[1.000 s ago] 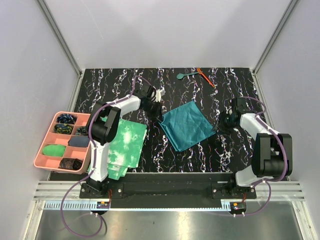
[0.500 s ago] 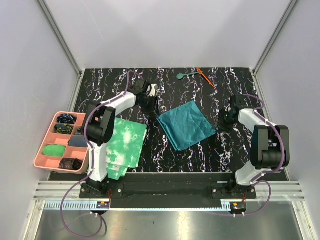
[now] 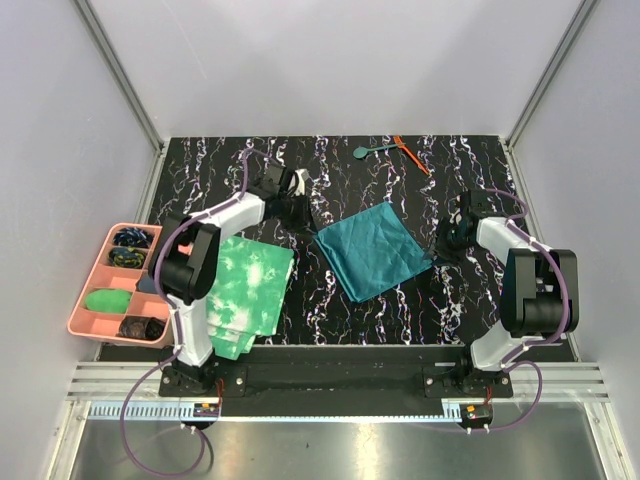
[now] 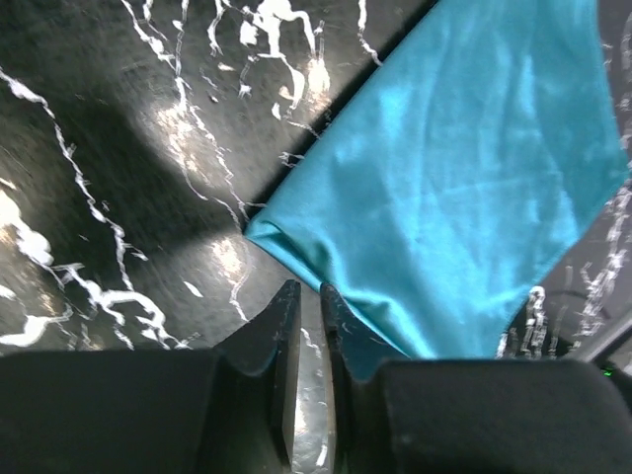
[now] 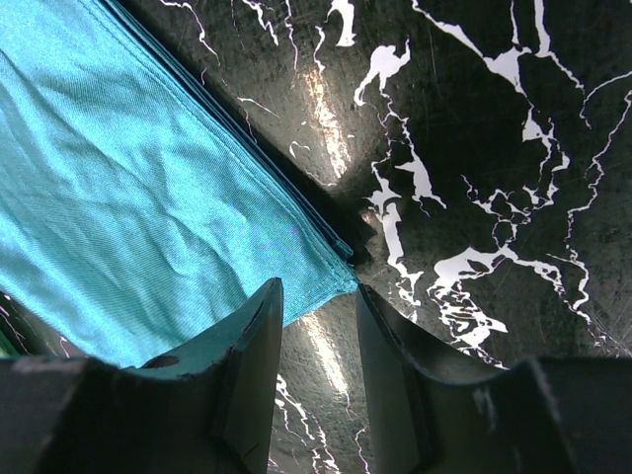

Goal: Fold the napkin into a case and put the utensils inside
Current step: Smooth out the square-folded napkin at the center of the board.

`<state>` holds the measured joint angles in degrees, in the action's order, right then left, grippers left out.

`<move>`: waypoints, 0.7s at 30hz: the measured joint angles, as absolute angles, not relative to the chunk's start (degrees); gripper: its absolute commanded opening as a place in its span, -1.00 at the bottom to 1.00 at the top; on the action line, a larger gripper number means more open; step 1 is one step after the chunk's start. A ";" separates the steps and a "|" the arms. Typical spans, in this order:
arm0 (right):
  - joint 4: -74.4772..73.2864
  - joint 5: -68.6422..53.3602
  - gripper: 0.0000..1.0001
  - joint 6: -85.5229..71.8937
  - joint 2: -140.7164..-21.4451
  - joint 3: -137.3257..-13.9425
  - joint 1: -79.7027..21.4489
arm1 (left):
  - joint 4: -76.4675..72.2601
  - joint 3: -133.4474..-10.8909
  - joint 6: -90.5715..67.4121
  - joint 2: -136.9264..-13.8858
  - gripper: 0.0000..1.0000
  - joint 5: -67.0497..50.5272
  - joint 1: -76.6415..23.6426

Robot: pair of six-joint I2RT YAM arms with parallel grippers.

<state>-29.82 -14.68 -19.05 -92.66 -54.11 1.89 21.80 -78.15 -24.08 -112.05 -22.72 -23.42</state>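
The dark teal napkin (image 3: 373, 250) lies folded flat as a tilted square in the middle of the table. It also shows in the left wrist view (image 4: 464, 178) and the right wrist view (image 5: 128, 197). My left gripper (image 3: 306, 212) (image 4: 308, 288) hovers just off its left corner, jaws a narrow slit apart with only table between them. At the napkin's right corner my right gripper (image 3: 442, 250) (image 5: 316, 286) stands open, the corner lying at its fingertips, ungripped. The utensils, a teal spoon (image 3: 368, 151) and an orange-red stick (image 3: 411, 154), rest at the far edge.
A light green tie-dye cloth (image 3: 245, 295) is spread beside the left arm's base. The pink compartment tray (image 3: 107, 337) with small items sits at the table's left edge. Grey walls close in the table on three sides.
My left gripper has pulled back and to the left off the napkin's left corner, opening slightly. The right gripper shifted slightly away from me. The napkin lies still.
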 measured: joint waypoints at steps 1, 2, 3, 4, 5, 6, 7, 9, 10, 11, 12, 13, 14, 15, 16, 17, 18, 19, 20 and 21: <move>-29.85 -14.68 -0.11 -19.05 -92.71 -54.11 1.89 | 21.23 -77.54 -25.23 -111.53 -0.52 -22.72 -23.49; -29.85 -14.68 -0.12 -19.03 -92.82 -54.17 1.89 | 20.75 -76.93 -26.28 -111.00 -0.46 -22.68 -23.66; -29.85 -14.68 -0.11 -19.03 -92.99 -54.26 1.89 | 20.51 -76.38 -27.07 -110.63 -0.33 -22.65 -23.81; -29.85 -14.68 -0.12 -19.03 -93.27 -54.43 1.89 | 20.16 -75.70 -27.90 -110.19 -0.28 -22.59 -24.10; -29.85 -14.68 -0.10 -19.03 -93.56 -54.63 1.89 | 19.94 -75.00 -28.60 -109.73 -0.23 -22.35 -24.36; -29.80 -14.68 -0.10 -19.00 -93.80 -54.78 1.89 | 19.81 -74.37 -29.17 -109.25 -0.19 -22.15 -24.69; -29.78 -14.68 -0.09 -18.98 -93.95 -54.85 1.89 | 19.68 -73.76 -29.69 -108.86 -0.18 -22.02 -24.84; -29.82 -14.63 -0.04 -18.98 -93.95 -54.85 1.91 | 19.42 -71.64 -30.68 -107.13 -0.17 -21.32 -26.17; -29.80 -14.63 -0.02 -18.98 -93.95 -54.85 1.93 | 19.51 -70.59 -31.18 -106.06 -0.18 -21.04 -26.76; -29.80 -14.63 -0.01 -18.94 -93.95 -54.85 1.96 | 19.27 -68.60 -31.68 -103.98 -0.20 -19.84 -27.92; -29.80 -14.63 0.00 -18.94 -94.02 -54.85 2.02 | 19.33 -67.20 -32.05 -102.30 -0.21 -19.16 -28.99; -29.80 -14.63 0.00 -18.92 -94.15 -54.85 2.09 | 19.18 -65.41 -32.64 -100.09 -0.22 -18.52 -30.50; -29.80 -14.68 -0.01 -18.90 -94.39 -54.85 2.22 | 18.83 -63.59 -33.32 -97.69 -0.22 -17.82 -32.36; -29.74 -14.70 -0.02 -18.87 -94.67 -54.85 2.28 | 18.17 -61.89 -34.02 -95.42 -0.21 -17.52 -34.28; -29.69 -14.94 -0.04 -18.85 -95.13 -54.85 2.57 | 17.02 -60.12 -34.98 -93.23 -0.21 -17.23 -36.14; -29.65 -15.27 -0.05 -18.85 -95.50 -54.85 2.76 | 16.01 -58.63 -35.79 -91.55 -0.21 -17.06 -37.67; -29.63 -15.68 -0.06 -18.85 -95.90 -54.85 3.01 | 14.90 -56.84 -36.75 -89.71 -0.21 -16.97 -39.46; -29.65 -15.92 -0.10 -18.85 -96.16 -54.85 3.11 | 13.69 -55.07 -37.85 -88.09 -0.21 -16.86 -40.84; -29.63 -16.12 -0.13 -18.85 -96.38 -54.85 3.22 | 12.86 -53.47 -38.81 -86.87 -0.21 -16.62 -41.91; -29.61 -16.21 -0.16 -18.85 -96.49 -54.85 3.36 | 12.51 -52.53 -39.42 -86.21 -0.21 -16.49 -42.57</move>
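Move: My left hand is bound for the near corner of the teal napkin, roughly 18 cm back and 12 cm to its right, some 5 cm lower. The napkin's left corner lies about 2 cm to this hand's right, level with it; the green cloth's middle is about 18 cm back and 19 cm to the left, both also some 5 cm below. My right hand has the napkin's right corner directly under it, about 2 cm down. I draw my left hand back some 15 cm, slowly and then faster, and about 5 cm to the right, outside the napkin's left-hand edge and down its length towards the near corner. It rises about 4 cm as its nearly shut fingers part to a partial opening. My right hand stays at the right corner, fingers half open, and sinks a bare 1.5 cm towards the cloth. ##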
